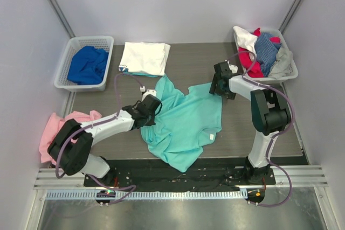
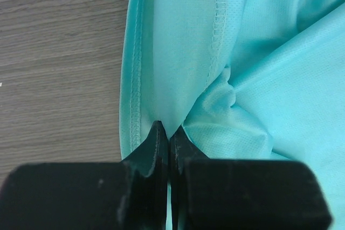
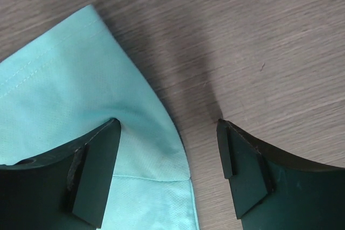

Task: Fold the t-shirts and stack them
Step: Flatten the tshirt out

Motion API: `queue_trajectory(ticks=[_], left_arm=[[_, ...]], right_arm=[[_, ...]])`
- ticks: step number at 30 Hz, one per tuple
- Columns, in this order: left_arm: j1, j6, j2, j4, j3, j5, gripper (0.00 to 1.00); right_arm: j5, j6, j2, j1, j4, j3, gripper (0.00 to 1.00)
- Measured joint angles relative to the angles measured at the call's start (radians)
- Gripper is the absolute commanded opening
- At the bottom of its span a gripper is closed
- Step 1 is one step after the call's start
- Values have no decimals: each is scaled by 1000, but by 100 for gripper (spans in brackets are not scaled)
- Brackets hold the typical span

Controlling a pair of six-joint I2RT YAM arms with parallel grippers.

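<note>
A mint-green t-shirt (image 1: 183, 125) lies crumpled and spread out at the table's middle. My left gripper (image 1: 152, 104) is at its left edge, shut on a pinch of the mint fabric (image 2: 178, 52) beside a stitched hem. At the shirt's upper right corner my right gripper (image 1: 218, 86) stands open. One of its fingers (image 3: 94, 165) presses on the mint cloth (image 3: 64, 90), while the other is over bare table. A folded white t-shirt (image 1: 144, 57) lies at the back left.
A white basket (image 1: 63, 74) at the back left holds a royal blue shirt (image 1: 86, 64). Another basket (image 1: 291, 71) at the back right holds red, blue-grey and white shirts. A pink cloth (image 1: 56, 127) hangs off the table's left edge.
</note>
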State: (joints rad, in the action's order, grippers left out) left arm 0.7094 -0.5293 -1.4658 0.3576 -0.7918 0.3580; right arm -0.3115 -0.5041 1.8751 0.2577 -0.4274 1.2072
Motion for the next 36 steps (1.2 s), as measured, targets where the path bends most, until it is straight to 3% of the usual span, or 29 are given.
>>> queue_trajectory(ticks=[13,27,36], left_arm=[[0,-76,141,72,97,0,0],[0,-117,144,79,110,-3,0],[0,-122,146,81,110,-10,0]], right_arm=[[29,0,53,-5,29,116,78],[208,16,74,-4,115,122,79],[275,47,182,-3,158,228,79]])
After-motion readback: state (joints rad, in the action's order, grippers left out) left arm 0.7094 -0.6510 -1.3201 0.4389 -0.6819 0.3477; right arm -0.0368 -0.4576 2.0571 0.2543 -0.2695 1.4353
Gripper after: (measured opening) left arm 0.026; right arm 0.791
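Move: The left hand's shut fingers already hold the turquoise t-shirt's bunched left edge. From that hand the shirt's far sleeve tip lies about 28 cm ahead and 6 cm right, and the white folded stack about 36 cm ahead and 5 cm left. The open right hand, only a centimetre or two above the cloth, has the shirt's far right corner about 5 cm ahead and 5 cm left, and the right basket some 21 cm ahead and 25 cm right. Keeping its pinch on the edge, the left hand drags the shirt about 4 cm back and to the left, then holds it there with hardly any turn. The right hand starts with its left finger seemingly resting on the cloth near the right border; it heads forward, then forward-left towards the far right corner, some 10 cm in all, lifting a little, its wrist rolling and turning counter-clockwise, fingers staying wide open. ##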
